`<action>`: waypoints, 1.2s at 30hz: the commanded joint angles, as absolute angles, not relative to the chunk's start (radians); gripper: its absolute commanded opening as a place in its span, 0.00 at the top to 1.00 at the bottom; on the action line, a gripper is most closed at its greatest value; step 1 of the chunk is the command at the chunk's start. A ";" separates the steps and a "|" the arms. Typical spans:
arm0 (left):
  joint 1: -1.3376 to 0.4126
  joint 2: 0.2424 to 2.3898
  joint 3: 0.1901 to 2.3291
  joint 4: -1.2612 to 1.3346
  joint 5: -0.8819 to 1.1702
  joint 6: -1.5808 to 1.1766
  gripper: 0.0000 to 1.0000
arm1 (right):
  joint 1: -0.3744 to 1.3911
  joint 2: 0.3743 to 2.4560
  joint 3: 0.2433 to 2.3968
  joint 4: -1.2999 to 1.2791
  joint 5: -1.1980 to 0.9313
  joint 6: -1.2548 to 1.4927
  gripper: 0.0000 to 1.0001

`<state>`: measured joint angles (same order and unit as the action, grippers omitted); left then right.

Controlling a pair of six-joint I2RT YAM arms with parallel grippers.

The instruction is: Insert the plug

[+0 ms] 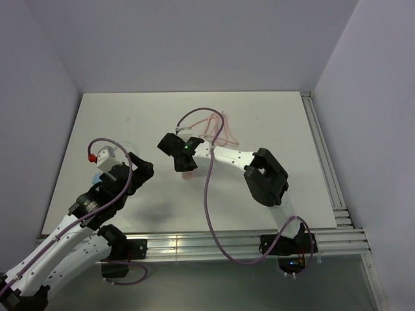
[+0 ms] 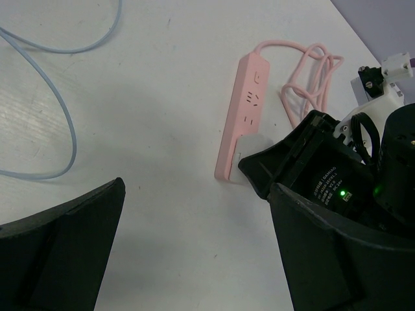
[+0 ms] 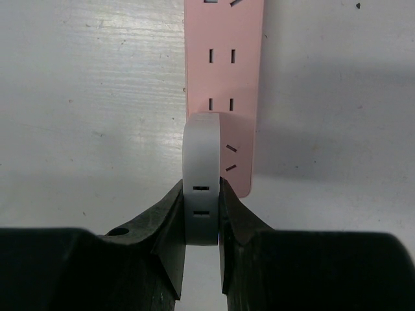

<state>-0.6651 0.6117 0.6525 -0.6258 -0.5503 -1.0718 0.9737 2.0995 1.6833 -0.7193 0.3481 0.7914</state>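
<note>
The plug [image 3: 201,175] is a pale rounded block with two slots on its upper face. My right gripper [image 3: 202,194] is shut on its sides. It stands over the near end of the pink power strip [image 3: 224,78], on the strip's left part; its prongs are hidden. In the left wrist view the plug [image 2: 254,142] shows at the strip's [image 2: 243,107] near end under the right gripper's black body. A thin pale blue wire [image 2: 65,123] loops over the table at far left. My left gripper [image 2: 194,194] hangs open over bare table, left of the strip.
The strip's pink cord [image 2: 311,78] lies coiled beyond it, towards the back. Aluminium rails [image 1: 327,168] run along the table's right and near edges. Grey walls close the table on three sides. The right arm's purple cable [image 1: 209,188] arcs above the table.
</note>
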 commanded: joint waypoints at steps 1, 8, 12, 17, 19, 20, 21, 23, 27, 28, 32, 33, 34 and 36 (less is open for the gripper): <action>-0.663 0.614 0.658 -0.621 -0.541 -1.086 0.01 | 0.954 2.273 1.626 -0.761 0.319 0.798 1.00; -0.661 0.597 0.658 -0.623 -0.543 -1.086 0.01 | 0.954 2.266 1.651 -0.766 0.336 0.790 1.00; -0.663 0.601 0.661 -0.623 -0.545 -1.085 0.00 | 0.950 2.214 1.649 -0.735 0.351 0.766 1.00; -0.663 0.611 0.676 -0.643 -0.549 -1.083 0.01 | 0.940 2.194 1.729 -0.739 0.327 0.723 0.81; -0.661 0.607 0.680 -0.647 -0.552 -1.085 0.00 | 0.937 2.189 1.758 -0.744 0.324 0.704 0.54; -0.661 0.603 0.683 -0.650 -0.552 -1.085 0.01 | 0.939 2.180 1.782 -0.744 0.325 0.697 0.44; -0.661 0.601 0.686 -0.652 -0.555 -1.083 0.00 | 0.939 2.172 1.792 -0.741 0.327 0.693 0.38; -0.661 0.597 0.693 -0.658 -0.557 -1.083 0.00 | 0.937 2.139 1.805 -0.736 0.337 0.686 0.23; -0.663 0.594 0.707 -0.670 -0.560 -1.083 0.00 | 0.936 2.054 1.804 -0.732 0.330 0.680 0.15; -0.661 0.594 0.712 -0.673 -0.560 -1.081 0.00 | 0.936 2.005 1.775 -0.733 0.333 0.681 0.15; -0.661 0.595 0.724 -0.687 -0.563 -1.085 0.01 | 0.931 1.844 1.634 -0.744 0.396 0.699 0.15; -0.661 0.595 0.724 -0.692 -0.564 -1.086 0.00 | 0.928 1.809 1.599 -0.753 0.417 0.709 0.16; -0.663 0.595 0.726 -0.693 -0.565 -1.086 0.00 | 0.924 1.733 1.516 -0.750 0.428 0.716 0.16; -0.663 0.589 0.723 -0.687 -0.563 -1.085 0.01 | 0.901 1.645 1.421 -0.724 0.428 0.741 0.18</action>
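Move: The white plug is still pinched in the right fingers over the near-end socket of the pink power strip, its middle about 1 cm ahead of and 1 cm below that hand. The strip's middle lies some 6 cm ahead, 1 cm right and 4 cm below; the round pink cord plug is roughly 5 cm ahead, 18 cm right. From the waiting left hand, the white plug is about 7 cm ahead, 16 cm right and 14 cm lower. The white plug is first kept in the right hand's grip at the strip's near socket, with only slight up-and-down motion; then the fingers open wide and let go of it. The right hand edges forward 1 to 2 cm with a brief dip, then climbs quickly away, ending about 8 cm higher and 5 cm to the right, tilting only slightly. ##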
